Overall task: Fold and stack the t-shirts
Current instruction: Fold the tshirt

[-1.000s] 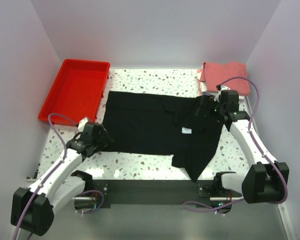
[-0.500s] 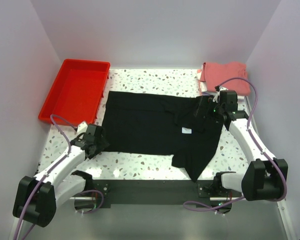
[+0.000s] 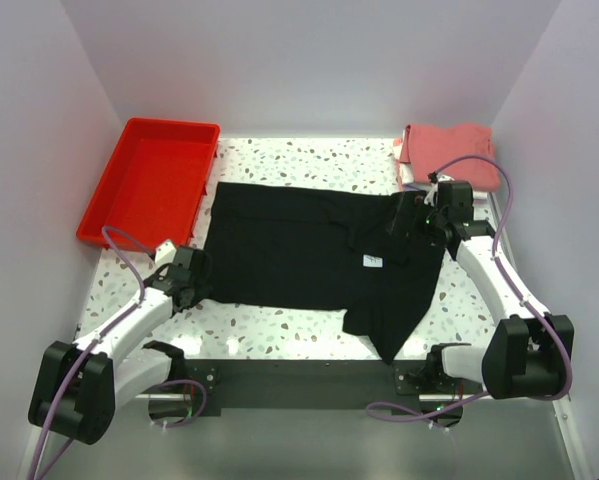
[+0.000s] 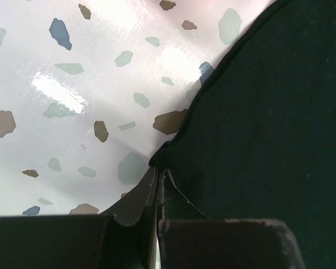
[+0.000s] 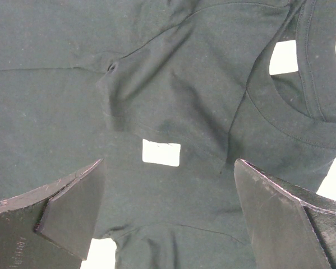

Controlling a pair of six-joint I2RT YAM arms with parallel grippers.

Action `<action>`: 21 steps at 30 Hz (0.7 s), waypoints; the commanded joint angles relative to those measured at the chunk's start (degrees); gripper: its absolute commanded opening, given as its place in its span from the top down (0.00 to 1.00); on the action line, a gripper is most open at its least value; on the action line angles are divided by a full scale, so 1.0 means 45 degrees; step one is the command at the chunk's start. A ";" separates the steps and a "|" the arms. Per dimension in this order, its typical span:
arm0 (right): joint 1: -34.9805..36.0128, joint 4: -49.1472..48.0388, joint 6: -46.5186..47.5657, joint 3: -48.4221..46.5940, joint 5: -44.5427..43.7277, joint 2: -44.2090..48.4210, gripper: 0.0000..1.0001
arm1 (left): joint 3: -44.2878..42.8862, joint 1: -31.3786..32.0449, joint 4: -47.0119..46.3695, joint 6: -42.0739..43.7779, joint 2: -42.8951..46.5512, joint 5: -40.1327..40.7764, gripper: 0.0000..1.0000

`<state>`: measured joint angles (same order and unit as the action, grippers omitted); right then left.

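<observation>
A plain black t-shirt (image 3: 299, 250) lies spread across the middle of the table, one sleeve trailing toward the near edge. My left gripper (image 3: 201, 284) sits low at its near-left corner. In the left wrist view the jaws (image 4: 158, 175) are pressed together, with the hem of the black cloth (image 4: 268, 112) pinched between them. My right gripper (image 3: 399, 226) hovers open over the collar. In the right wrist view, its wide-apart fingers (image 5: 169, 166) frame the white patch on the dark cloth (image 5: 173, 84). A salmon-red t-shirt (image 3: 449, 155) lies folded at the back right.
A red plastic tray (image 3: 149, 180) sits at the back left beside the shirt. White walls close in the left, back and right sides. Speckled tabletop (image 4: 72, 84) shows around the left gripper.
My left gripper went from open to shut on the shirt's near-left corner, and the arm drew in slightly. The right arm barely moved.
</observation>
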<state>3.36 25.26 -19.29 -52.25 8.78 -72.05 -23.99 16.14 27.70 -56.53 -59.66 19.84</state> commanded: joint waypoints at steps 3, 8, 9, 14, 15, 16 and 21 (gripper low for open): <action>0.0113 0.0051 0.0028 -0.0010 0.0257 0.0151 0.01 | 0.0155 -0.0071 -0.0277 0.0159 0.0151 -0.0267 1.00; 0.2237 0.1610 0.0438 -0.0263 -0.1731 0.0425 0.01 | -0.0021 -0.0071 -0.0395 0.0512 0.0659 -0.0325 1.00; 0.3325 0.1962 0.0400 -0.0322 -0.1909 0.0425 0.01 | -0.0040 -0.0071 -0.0395 0.0589 0.0718 -0.0345 1.00; 0.6866 0.4053 -0.0828 -0.0187 -0.3256 0.0367 0.02 | -0.0060 -0.0071 -0.0551 0.1019 0.1322 -0.0521 1.00; 0.8012 0.4326 -0.1256 -0.0128 -0.3413 0.0309 0.02 | -0.0041 -0.0071 -0.0551 0.1059 0.1440 -0.0521 1.00; 0.8527 0.4948 -0.1570 0.0027 -0.3550 0.0270 0.02 | -0.0021 -0.0071 -0.0590 0.1098 0.1518 -0.0540 1.00; 1.1240 0.6865 -0.3443 0.0575 -0.4175 0.0074 0.02 | 0.0057 -0.0071 -0.0591 0.1410 0.2007 -0.0638 1.00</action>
<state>49.17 45.91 -26.92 -51.29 -5.43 -71.96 -23.94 16.12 27.20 -52.34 -51.86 17.32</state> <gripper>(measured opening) 0.981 0.018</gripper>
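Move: Below and behind the open right hand, the near edge's armpit corner on the black t-shirt lies about 15 cm back, 9 cm left and 13 cm down. The near sleeve is some 19 cm back and 3 cm left, the white label 5 cm back and 4 cm left, both on that same level. The left hand already pinches the near hem corner; the far hem corner is about 23 cm ahead of it and 2 cm right, the red tray's middle 23 cm ahead and 12 cm left. Sweeping back and left over the t-shirt towards its near armpit corner, the right hand covers about 21 cm level and sinks about 5 cm, turning some 30 degrees counter-clockwise and tipping more downward, with fingers wide open and no touch. The left hand keeps its pinch on the near hem corner and eases up a couple of centimetres, drifting slightly forward. ##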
